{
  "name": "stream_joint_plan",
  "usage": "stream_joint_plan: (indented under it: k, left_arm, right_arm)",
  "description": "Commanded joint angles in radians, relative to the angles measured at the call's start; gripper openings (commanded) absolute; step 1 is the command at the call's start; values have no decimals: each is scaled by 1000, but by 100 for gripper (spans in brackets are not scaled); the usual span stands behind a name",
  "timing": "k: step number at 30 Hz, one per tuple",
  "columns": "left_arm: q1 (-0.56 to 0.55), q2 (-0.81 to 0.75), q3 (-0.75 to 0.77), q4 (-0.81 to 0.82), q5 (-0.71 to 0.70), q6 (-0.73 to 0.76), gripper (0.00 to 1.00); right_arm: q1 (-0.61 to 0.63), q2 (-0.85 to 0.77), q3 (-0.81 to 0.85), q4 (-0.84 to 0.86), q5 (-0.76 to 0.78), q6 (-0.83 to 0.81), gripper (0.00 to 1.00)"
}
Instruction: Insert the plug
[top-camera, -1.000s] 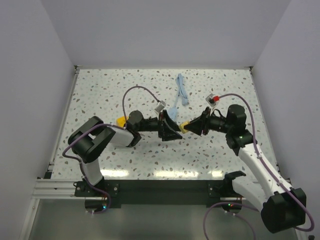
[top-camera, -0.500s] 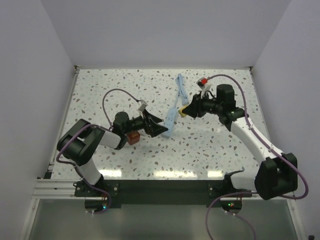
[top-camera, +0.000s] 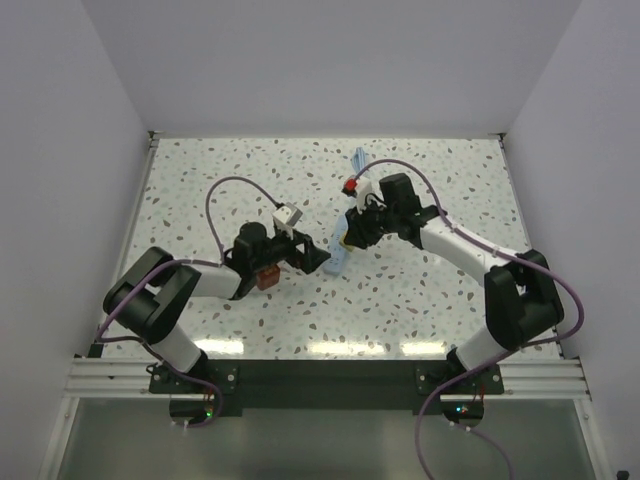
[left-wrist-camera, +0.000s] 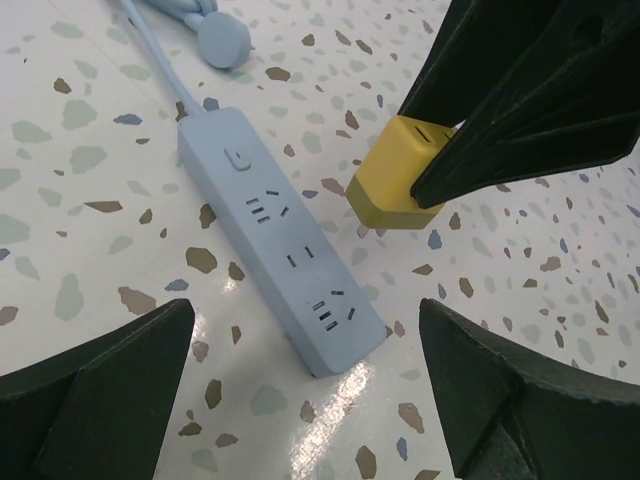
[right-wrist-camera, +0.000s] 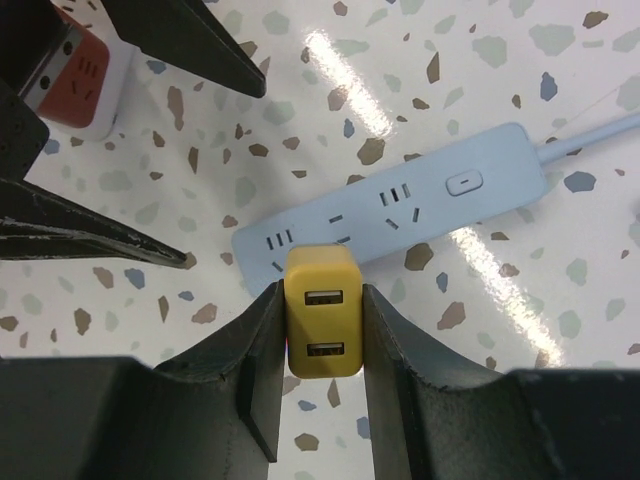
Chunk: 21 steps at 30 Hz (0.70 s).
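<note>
My right gripper (right-wrist-camera: 320, 300) is shut on the yellow plug (right-wrist-camera: 320, 325), whose two USB ports face the wrist camera. The plug (left-wrist-camera: 395, 185) hangs just above the near end of the light-blue power strip (right-wrist-camera: 400, 215), which lies flat on the speckled table. The strip (top-camera: 338, 262) has three socket groups and a switch. My left gripper (top-camera: 318, 257) stands open and empty, low at the strip's near end (left-wrist-camera: 320, 320), its fingers (right-wrist-camera: 190, 40) left of the plug.
A red and white cube adapter (top-camera: 266, 277) sits under the left wrist, also seen in the right wrist view (right-wrist-camera: 75, 85). The strip's blue cable (top-camera: 362, 175) runs toward the back wall and ends in a round blue plug (left-wrist-camera: 222, 40).
The left gripper opened wide and drew back left. The right arm carried the plug away, then left and down over the strip's near end.
</note>
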Motion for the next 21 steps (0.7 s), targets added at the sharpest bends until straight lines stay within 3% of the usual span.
stream_joint_plan:
  k: [1,8,13,17,21]
  left_arm:
    - [-13,-18,21,-55,-66,67,100]
    - [-137,19,53,-116,-276,69,100]
    - [-185,51,69,-116,-324,44,100]
    - [-220,97,100,-153,-437,52,100]
    - [-232,143,116,-139,-442,54,100]
  right_arm:
    - [12,32,68,13,48,-87,0]
    - [10,70,108,48,106,-64,0]
    - [10,47,74,108,171,7,0]
    - [9,21,48,138,120,16,0]
    - [10,10,40,139,102,19,0]
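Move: Ahead and to the right of the open left hand lies the power strip, its middle about 4 cm farther out, 5 cm right and 8 cm below; the near end comes back almost level with the hand. The yellow plug is some 7 cm right and 2 cm ahead, the brown block 12 cm left and 4 cm back. From the right hand, which holds the plug, the strip's middle is about 3 cm forward, 2 cm left and 10 cm below, and the cable coil 20 cm ahead, 3 cm right. Sinking about 5 cm and easing some 3 cm to its right, the left hand brings its wide-open fingers down to either side of the power strip's near end, fingertips tipping down roughly 10 degrees. Meanwhile the right hand keeps its grip on the yellow plug and carries it about 3.5 cm forward along the strip, from over the near sockets towards the middle ones, at nearly constant height. ##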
